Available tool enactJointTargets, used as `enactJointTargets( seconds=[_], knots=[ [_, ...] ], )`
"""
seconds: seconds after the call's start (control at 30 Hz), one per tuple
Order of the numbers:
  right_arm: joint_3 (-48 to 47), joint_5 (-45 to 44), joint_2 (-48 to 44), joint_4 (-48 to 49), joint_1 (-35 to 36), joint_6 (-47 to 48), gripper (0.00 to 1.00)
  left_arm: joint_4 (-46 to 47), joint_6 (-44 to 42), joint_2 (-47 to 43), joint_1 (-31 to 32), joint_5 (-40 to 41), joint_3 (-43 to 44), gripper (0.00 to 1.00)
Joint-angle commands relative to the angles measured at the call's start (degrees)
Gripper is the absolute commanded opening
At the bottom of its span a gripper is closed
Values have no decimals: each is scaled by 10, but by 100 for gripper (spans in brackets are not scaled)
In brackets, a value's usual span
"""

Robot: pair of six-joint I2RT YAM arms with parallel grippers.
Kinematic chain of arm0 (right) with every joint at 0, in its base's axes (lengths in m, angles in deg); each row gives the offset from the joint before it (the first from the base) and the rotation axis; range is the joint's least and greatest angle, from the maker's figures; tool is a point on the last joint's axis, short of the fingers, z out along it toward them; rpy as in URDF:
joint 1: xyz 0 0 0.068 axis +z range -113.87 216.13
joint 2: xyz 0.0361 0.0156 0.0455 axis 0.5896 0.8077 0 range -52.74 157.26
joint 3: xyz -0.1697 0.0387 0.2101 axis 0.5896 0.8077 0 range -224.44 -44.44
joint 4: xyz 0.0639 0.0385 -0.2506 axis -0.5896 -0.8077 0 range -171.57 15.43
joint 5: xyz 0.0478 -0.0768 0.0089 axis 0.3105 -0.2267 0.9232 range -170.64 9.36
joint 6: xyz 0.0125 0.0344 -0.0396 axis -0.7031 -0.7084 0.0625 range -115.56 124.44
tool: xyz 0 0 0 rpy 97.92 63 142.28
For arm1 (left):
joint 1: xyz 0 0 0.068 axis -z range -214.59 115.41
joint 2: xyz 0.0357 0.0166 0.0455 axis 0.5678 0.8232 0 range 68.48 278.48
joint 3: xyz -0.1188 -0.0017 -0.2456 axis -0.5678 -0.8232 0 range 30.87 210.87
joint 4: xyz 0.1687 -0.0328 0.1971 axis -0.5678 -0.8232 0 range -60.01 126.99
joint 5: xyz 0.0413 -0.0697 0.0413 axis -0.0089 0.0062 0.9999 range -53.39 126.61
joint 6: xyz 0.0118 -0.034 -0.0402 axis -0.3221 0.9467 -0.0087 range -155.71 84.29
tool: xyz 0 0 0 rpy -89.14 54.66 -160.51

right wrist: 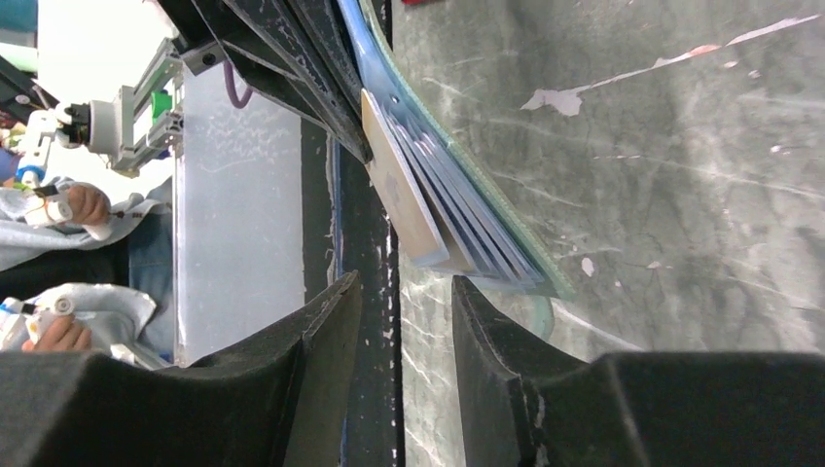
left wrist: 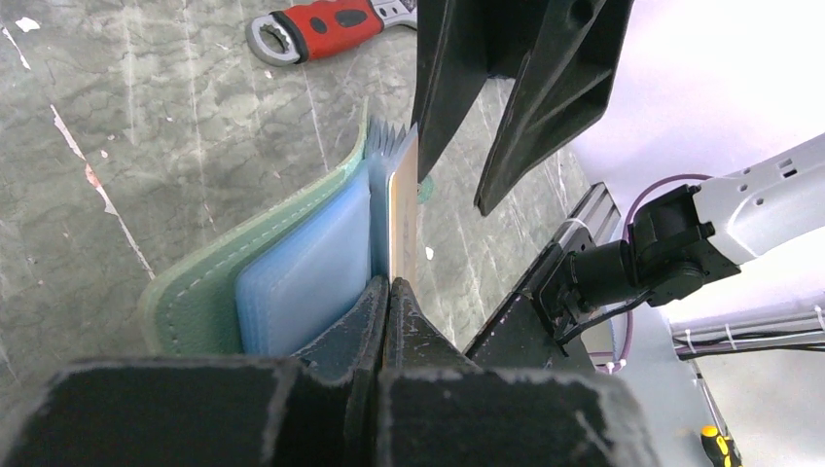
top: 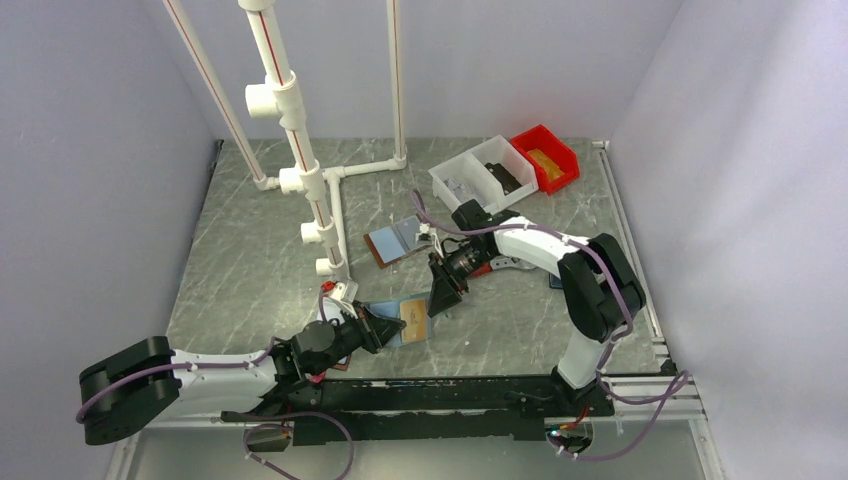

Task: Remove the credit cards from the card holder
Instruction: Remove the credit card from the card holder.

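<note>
The card holder [top: 398, 330] is held open in the air above the table's front, with a mint-green cover [left wrist: 199, 292] and blue-grey sleeves [left wrist: 311, 268] fanned upward. A tan credit card [left wrist: 404, 209] stands in the outermost sleeve and also shows in the right wrist view [right wrist: 399, 190]. My left gripper [left wrist: 389, 287] is shut on the near edge of that sleeve stack; from above it [top: 388, 326] reaches in from the left. My right gripper [right wrist: 404, 302] is open just short of the card's free edge, apart from it, and it [top: 441, 298] hangs over the holder's right end.
A brown-edged folder [top: 398, 240] lies open behind the holder. White bins [top: 478, 175] and a red bin [top: 546, 157] sit at the back right. A white pipe frame [top: 300, 180] rises at centre-left. A red-handled tool [left wrist: 321, 24] lies on the table beyond the holder.
</note>
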Motion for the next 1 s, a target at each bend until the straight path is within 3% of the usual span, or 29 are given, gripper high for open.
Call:
enactJointTargets(
  seconds=[0.0,0.33,0.53,0.97],
  knots=[
    [-51,10,-15,-73,-20,96,43,52,10,-21,3,-5,-21,0],
    [-39,-60,-38,-50,-31,99,57,-18,-2,-107,3,-14,-16,0],
    [-34,-35,-37,-52,-30,102,68,-31,-9,-133,3,-27,-17,0],
    [-36,25,-34,-64,-15,107,72,41,-29,-77,3,-60,-10,0]
  ],
)
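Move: The tan card in its green-edged card holder has its middle about 6 cm to the left of the right hand, 3 cm back and a touch lower; the red wrench lies some 10 cm right, 10 cm ahead and 12 cm below that hand. From the left hand, already pinching the holder, the card is 3 cm right and 1 cm ahead at the same height. The open brown holder sits 18 cm straight ahead of the left hand, about 12 cm lower. The tan card and its holder, still pinched in the shut left fingers, are raised nearly 4 cm, then drawn a little towards the base and lowered about 1 cm. Beside their free end the right hand swings forward and right some 3 cm, rising slightly and rolling about 10 degrees, then comes roughly halfway back while its fingers spread from under half to nearly three-quarters open. ##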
